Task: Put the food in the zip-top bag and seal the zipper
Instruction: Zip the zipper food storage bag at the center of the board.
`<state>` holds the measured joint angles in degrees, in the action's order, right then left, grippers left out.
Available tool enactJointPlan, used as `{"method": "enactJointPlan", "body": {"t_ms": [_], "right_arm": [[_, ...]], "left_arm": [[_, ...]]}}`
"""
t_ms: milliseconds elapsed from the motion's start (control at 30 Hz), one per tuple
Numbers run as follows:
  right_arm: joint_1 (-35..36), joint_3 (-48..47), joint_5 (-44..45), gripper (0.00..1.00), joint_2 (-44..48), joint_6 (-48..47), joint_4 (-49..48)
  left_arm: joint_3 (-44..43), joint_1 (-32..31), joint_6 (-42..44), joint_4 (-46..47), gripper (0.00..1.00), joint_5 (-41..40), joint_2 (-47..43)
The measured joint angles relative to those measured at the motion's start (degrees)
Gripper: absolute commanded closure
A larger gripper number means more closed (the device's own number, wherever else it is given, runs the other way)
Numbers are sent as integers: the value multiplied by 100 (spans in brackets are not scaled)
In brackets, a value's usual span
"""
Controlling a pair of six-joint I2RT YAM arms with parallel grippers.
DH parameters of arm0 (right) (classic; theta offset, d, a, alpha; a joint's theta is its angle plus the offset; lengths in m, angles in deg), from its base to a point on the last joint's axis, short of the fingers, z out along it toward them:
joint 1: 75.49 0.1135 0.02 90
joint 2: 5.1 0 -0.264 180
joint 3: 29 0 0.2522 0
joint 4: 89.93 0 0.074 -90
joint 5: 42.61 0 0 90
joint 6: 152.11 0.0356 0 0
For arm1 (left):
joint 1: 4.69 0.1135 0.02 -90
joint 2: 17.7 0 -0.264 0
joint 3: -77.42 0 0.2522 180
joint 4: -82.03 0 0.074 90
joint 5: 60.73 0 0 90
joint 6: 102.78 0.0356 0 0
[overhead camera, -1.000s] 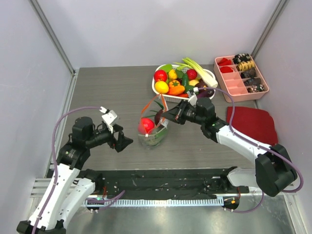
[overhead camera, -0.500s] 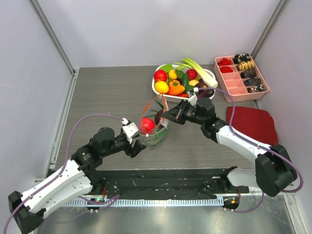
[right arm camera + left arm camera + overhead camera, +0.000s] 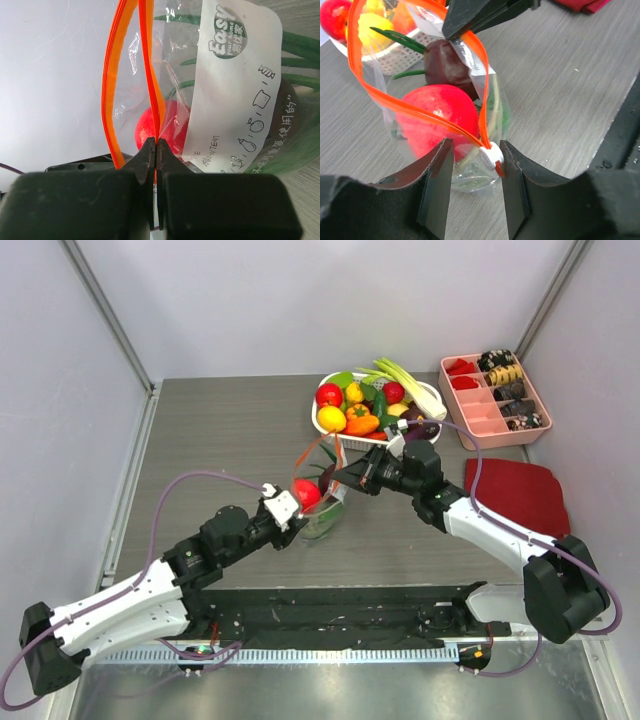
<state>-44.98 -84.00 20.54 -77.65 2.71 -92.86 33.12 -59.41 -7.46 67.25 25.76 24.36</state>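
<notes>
The clear zip-top bag (image 3: 322, 515) stands in the middle of the table with its mouth open. It holds a round red fruit (image 3: 307, 494), a dark maroon piece (image 3: 445, 62) and green stalks. My right gripper (image 3: 345, 480) is shut on the far end of the orange zipper strip (image 3: 112, 75) and holds the bag's mouth up. My left gripper (image 3: 472, 170) is open at the bag's near end. Its fingers stand on either side of the zipper's white slider (image 3: 492, 156), which is next to the right finger. The bag's white printed patch (image 3: 240, 90) faces the right wrist camera.
A white basket (image 3: 322, 426) of colourful toy produce stands just behind the bag. A pink divided tray (image 3: 470, 435) sits at the back right. A dark red cloth (image 3: 515, 490) lies at the right. Grey walls close in on three sides.
My left arm has swung from the left side toward the bag, and its open gripper now straddles the white slider. The right gripper and the bag have stayed where they were.
</notes>
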Motion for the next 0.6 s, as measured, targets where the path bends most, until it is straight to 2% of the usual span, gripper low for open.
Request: {"method": "enactJointPlan", "body": {"t_ms": [67,100,167,200,233,300,333,500,600], "right_arm": [[0,0,0,99,2,-2,0],[0,0,0,99,9,-2,0],[0,0,0,99,22,-2,0],[0,2,-2,99,31,-2,0],[0,2,-2,98,37,-2,-2],[-2,7,-2,87,61,-13,-2],[-7,9,-4,72,74,-17,-2],[-118,-7,-188,31,260,-511,127],[-249,-264,-442,17,402,-1399,699]], "left_arm": [[-4,0,11,70,55,-98,83],[-13,0,9,96,61,-157,120],[-50,0,-15,122,77,-247,184],[-90,0,-24,122,92,-289,223],[-138,2,-17,120,99,-313,267],[-212,0,-26,107,100,-337,313],[-238,0,4,90,100,-334,319],[-374,2,192,-245,100,-214,262],[-448,2,415,-527,100,-37,116]]}}
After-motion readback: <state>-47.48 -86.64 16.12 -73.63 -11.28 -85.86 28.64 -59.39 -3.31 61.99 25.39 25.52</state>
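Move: The zipper's white slider sits almost between the left hand's half-open fingertips, about 1 cm ahead and 1 cm right. From that hand, the tomato in the bag is some 5 cm ahead, 1 cm right and 5 cm lower; the eggplant is about 8 cm ahead, 5 cm right and 4 cm lower. The right fingers already pinch the bag's far rim, at their tips; from there the slider is roughly 8 cm back, 6 cm left and slightly lower. The zipper slider is pinched as the left hand eases just over 1 cm forward onto it and closes its half-open fingers, then with the grip kept drifts about 1 cm back and up. Once it is caught, the right fingers open wide, let go of the far rim and back off to the right and up, some 2 cm, with the wrist starting to turn about 15 degrees. ##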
